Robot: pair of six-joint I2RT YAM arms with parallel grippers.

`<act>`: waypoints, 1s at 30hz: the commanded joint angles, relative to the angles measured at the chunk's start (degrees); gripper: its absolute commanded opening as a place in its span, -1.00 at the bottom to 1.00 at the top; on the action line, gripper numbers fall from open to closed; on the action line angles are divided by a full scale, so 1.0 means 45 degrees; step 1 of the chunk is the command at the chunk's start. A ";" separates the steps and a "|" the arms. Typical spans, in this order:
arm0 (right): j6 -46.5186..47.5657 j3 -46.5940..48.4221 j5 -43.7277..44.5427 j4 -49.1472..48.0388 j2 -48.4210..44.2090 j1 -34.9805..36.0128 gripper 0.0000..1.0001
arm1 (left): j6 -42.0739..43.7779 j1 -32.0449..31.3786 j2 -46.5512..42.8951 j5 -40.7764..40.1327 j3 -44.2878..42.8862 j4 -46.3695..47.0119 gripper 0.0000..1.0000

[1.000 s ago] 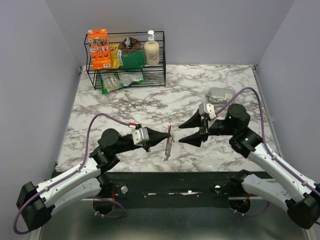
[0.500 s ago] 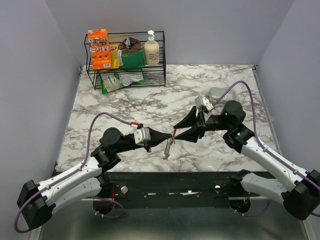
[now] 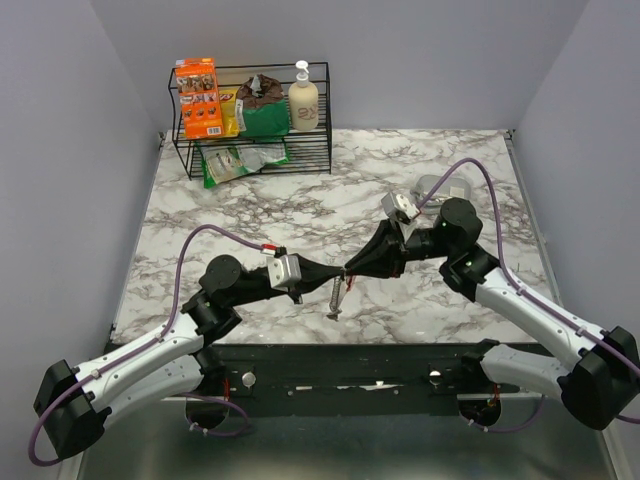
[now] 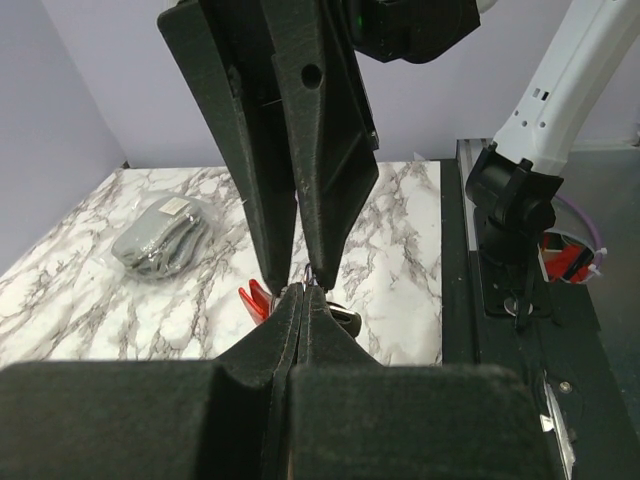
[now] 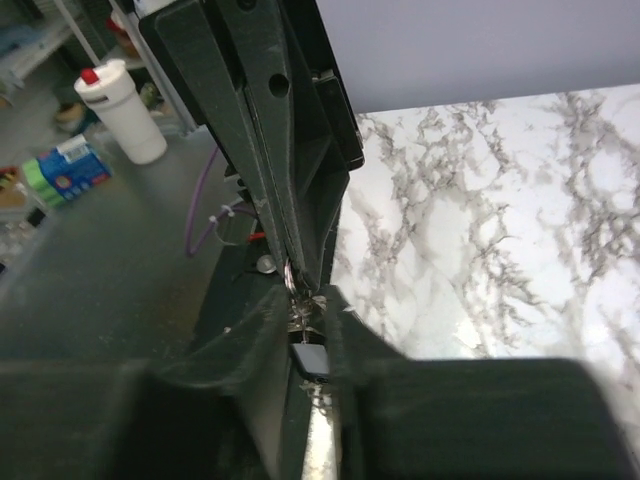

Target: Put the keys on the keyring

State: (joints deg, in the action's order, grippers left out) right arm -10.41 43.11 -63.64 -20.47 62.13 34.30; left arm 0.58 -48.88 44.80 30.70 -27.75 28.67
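Observation:
The keyring hangs above the table's front middle, red side up, gray ridged side down. My left gripper is shut on its top end by the small wire loop. In the left wrist view its tips are pressed together, with the red side just beyond. My right gripper meets it tip to tip from the right. Its fingers stand closed to a narrow gap, with the tiny black key filling that gap. The gray ridged side hangs below.
A gray pouch lies on the marble table behind the right arm. A black wire rack with boxes, bags and a bottle stands at the back left. The table's dark front rail runs under both grippers.
My right gripper has moved left to the keyring and its wide-open fingers have closed around it. The left gripper has held still with the keyring.

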 commanded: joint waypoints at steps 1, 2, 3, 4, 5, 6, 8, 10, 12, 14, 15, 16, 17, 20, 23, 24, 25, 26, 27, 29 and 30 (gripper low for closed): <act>0.0263 -0.0030 -0.0389 -0.0022 0.0100 0.0091 -0.70 | -0.0012 -0.0055 -0.0150 0.0053 -0.0514 0.0681 -1.00; 0.0264 0.0009 -0.0390 0.0017 0.0119 0.0072 -0.77 | -0.0012 -0.0055 -0.0150 0.0034 -0.0514 0.0661 -1.00; 0.0302 0.0009 -0.0370 0.0056 0.0081 0.0072 -0.91 | -0.0012 -0.0055 -0.0150 0.0034 -0.0533 0.0661 -1.00; 0.0341 0.0029 -0.0351 0.0076 0.0061 0.0072 -0.95 | -0.0012 -0.0055 -0.0150 0.0034 -0.0533 0.0642 -1.00; 0.0380 0.0048 -0.0312 0.0153 -0.0016 0.0072 -0.99 | 0.0008 -0.0055 -0.0131 0.0034 -0.0552 0.0564 -1.00; 0.0439 0.0087 -0.0273 0.0231 -0.0037 0.0072 -0.99 | 0.0008 -0.0036 -0.0130 0.0014 -0.0591 0.0486 -1.00; 0.0634 0.0165 -0.0175 0.0524 -0.0134 0.0072 -0.99 | 0.0047 -0.0055 -0.0092 -0.0005 -0.0631 0.0350 -1.00; 0.0848 0.0341 -0.0078 0.0894 -0.0134 0.0072 -0.99 | 0.0028 -0.0055 -0.0111 -0.0044 -0.0670 0.0271 -1.00; 0.0985 0.0516 0.0000 0.1188 -0.0154 0.0072 -0.99 | 0.0028 -0.0055 -0.0189 -0.0239 -0.0767 -0.0099 -1.00; 0.1239 0.0653 0.0118 0.1616 -0.0134 0.0072 -0.99 | 0.0027 -0.0055 -0.0286 -0.0356 -0.0903 -0.0682 -0.97; 0.1318 0.0731 0.0157 0.1793 -0.0096 0.0072 -0.99 | 0.0047 -0.0055 -0.0306 -0.0376 -0.1040 -0.0918 -0.89; 0.1512 0.0906 0.0234 0.2143 -0.0076 0.0072 -0.99 | 0.0086 -0.0055 -0.0306 -0.0396 -0.1138 -0.1192 -0.65; 0.1572 0.0966 0.0293 0.2282 -0.0056 0.0091 -0.99 | 0.0163 -0.0055 -0.0345 -0.0377 -0.1255 -0.1852 -0.55; 0.1865 0.1161 0.0449 0.2789 -0.0017 0.0091 -0.99 | 0.0495 -0.0055 -0.0365 -0.0512 -0.1782 -0.3335 -0.29; 0.2098 0.1355 0.0606 0.3237 0.0022 0.0072 -0.99 | 0.0925 -0.0055 -0.0287 -0.0708 -0.2426 -0.4703 -0.05; 0.2196 0.1434 0.0684 0.3453 0.0060 0.0072 -0.99 | 0.1023 -0.0055 -0.0287 -0.0728 -0.2737 -0.5019 0.04; 0.2410 0.1493 0.0704 0.3629 0.0100 0.0072 -0.99 | 0.1294 -0.0055 -0.0248 -0.0805 -0.2895 -0.5332 0.18; 0.2702 0.1745 0.0897 0.4191 0.0197 0.0072 -0.99 | 0.1452 -0.0055 -0.0170 -0.0845 -0.3090 -0.6050 0.25; 0.2879 0.1825 0.0957 0.4487 0.0236 0.0072 -0.99 | 0.1627 -0.0055 -0.0111 -0.0845 -0.3536 -0.6348 0.31; 0.3465 0.2020 0.1288 0.5542 0.0334 0.0072 -0.99 | 0.2233 -0.0055 0.0258 -0.0942 -0.4046 -0.7478 0.40; 0.3621 0.2176 0.1387 0.5796 0.0354 0.0072 -0.99 | 0.2467 -0.0055 0.0434 -0.0924 -0.4648 -0.8527 0.40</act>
State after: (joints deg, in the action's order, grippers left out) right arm 0.69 49.47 -60.60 -2.39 63.09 34.44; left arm 6.07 -48.88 44.51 28.32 -42.26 5.04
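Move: The left hand already holds the keyring in its shut fingertips. The right hand's part-open fingers are around the keyring, which lies about 1 cm to their left, level with them and neither ahead nor back. Under it, from the right hand, the coiled chain hangs about 4 cm below, 1 cm back and 2 cm left. The red-handled tool hangs some 3 cm below and 1 cm forward, straight under otherwise. From the left hand, the keyring is right at its tips. The right fingers close fully and pinch the keyring while the left still grips it. Then the left fingers let go, spreading to about two-thirds open, and the left hand lifts some 3 cm with its fingertips tilting down slightly. The right hand keeps its pinch, easing about 1 cm forward and 1 cm down. ##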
